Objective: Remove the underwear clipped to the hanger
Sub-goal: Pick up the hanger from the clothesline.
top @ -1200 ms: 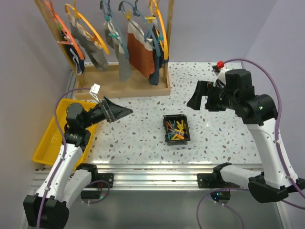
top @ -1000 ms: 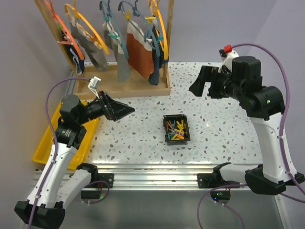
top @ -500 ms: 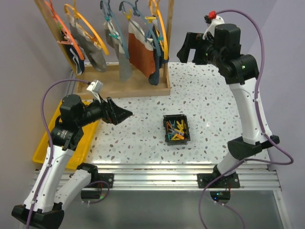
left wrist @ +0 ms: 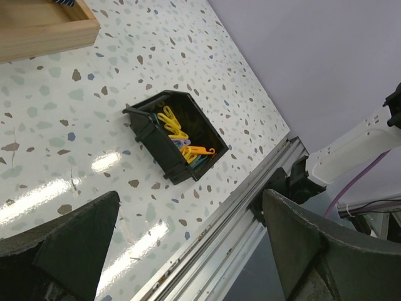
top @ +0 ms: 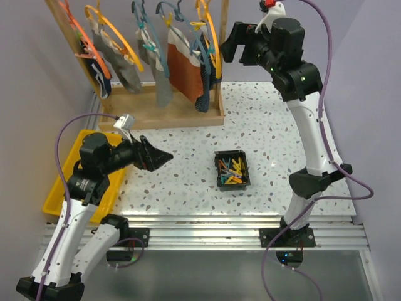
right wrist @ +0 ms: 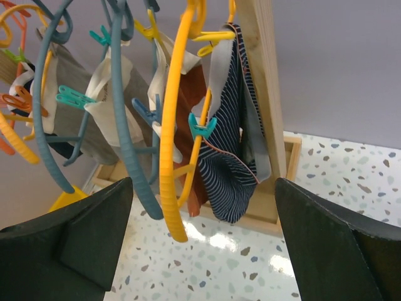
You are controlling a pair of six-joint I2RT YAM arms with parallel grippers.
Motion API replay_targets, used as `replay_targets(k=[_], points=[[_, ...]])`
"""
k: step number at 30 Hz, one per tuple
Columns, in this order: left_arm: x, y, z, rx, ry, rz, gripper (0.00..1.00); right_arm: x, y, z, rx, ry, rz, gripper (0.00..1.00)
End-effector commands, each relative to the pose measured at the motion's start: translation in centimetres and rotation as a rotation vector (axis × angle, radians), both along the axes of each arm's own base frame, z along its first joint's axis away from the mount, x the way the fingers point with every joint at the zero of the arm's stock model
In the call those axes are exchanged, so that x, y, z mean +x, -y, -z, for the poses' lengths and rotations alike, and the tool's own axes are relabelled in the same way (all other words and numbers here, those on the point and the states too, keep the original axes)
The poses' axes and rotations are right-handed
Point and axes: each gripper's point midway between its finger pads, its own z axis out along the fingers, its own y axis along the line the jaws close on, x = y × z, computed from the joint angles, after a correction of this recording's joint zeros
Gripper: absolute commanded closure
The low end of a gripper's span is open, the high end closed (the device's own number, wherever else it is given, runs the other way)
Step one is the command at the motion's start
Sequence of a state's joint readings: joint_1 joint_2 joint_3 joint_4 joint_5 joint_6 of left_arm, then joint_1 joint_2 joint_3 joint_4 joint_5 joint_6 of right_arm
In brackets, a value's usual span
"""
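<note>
Several pieces of underwear hang clipped to curved hangers on a wooden rack (top: 169, 114) at the back left. Among them are a rust-brown brief (top: 182, 72), a navy striped brief (top: 203, 88) and a grey brief (top: 164, 88). My right gripper (top: 235, 45) is open, raised just right of the rack. In the right wrist view it (right wrist: 203, 251) faces the navy striped brief (right wrist: 232, 163), which a teal clip (right wrist: 202, 125) pins to the yellow hanger (right wrist: 170, 125), with a gap between. My left gripper (top: 156, 157) is open and well above the table, holding nothing (left wrist: 188, 251).
A black bin (top: 232, 170) of colourful clips sits mid-table, also seen from the left wrist (left wrist: 172, 144). A yellow tray (top: 62, 188) lies at the left edge. The rack's wooden post (right wrist: 263, 94) stands right behind the striped brief. A blue hanger (right wrist: 125, 138) hangs beside the yellow one.
My right arm has risen and swung left, from over the table's right side to beside the rack's right end. The left arm has drawn back slightly. Both grippers stay open.
</note>
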State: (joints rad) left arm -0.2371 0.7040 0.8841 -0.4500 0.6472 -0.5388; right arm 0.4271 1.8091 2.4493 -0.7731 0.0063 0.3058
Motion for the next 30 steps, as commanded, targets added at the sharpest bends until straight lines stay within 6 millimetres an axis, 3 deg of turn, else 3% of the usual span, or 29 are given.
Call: replay_targets(k=[1,9,14,24,30], points=[[-0.3,0.0,0.4,-0.009,-0.004,-0.004,0.0,1.1,-1.6,-1.7,0.035,0.068,-0.011,0.02],[-0.3,-0.1,1.7,-0.017,-0.036,-0.022,0.0,2.9,-1.5,0.8,-0.067,0.047,0.104,0.07],[-0.1,-0.1,1.9,-0.011,-0.041,-0.024,0.0,3.7,-1.2,1.6,-0.16,0.057,0.158,0.16],[0.0,-0.1,2.1,-0.007,-0.044,-0.023,0.0,3.0,-2.0,4.7,-0.274,-0.016,0.073,0.38],[-0.1,0.0,2.5,-0.003,-0.05,-0.017,0.0,3.1,-3.0,5.6,-0.279,-0.033,0.023,0.43]])
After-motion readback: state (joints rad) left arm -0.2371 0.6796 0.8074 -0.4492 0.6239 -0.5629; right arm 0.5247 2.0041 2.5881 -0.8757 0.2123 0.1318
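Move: Just beyond the right hand's open fingers hangs the near end of the yellow hanger, about 5 cm ahead, 3 cm left and 6 cm lower. A blue hanger's near end is some 4 cm farther left at about the same depth and height, and the striped underwear hangs about 11 cm ahead of the hand, 4 cm left and 10 cm down. From the left hand, the yellow hanger's end lies roughly 28 cm ahead, 23 cm right and 13 cm up. Easing forward and left onto the near end of the yellow hanger, the right hand then mostly sinks, about 6 cm in all, its left side dropping some 15 degrees. Its fingers close from wide open to just over half, straddling the hanger's arm without gripping it yet. The left hand, open and empty, sinks about 2.5 cm. ##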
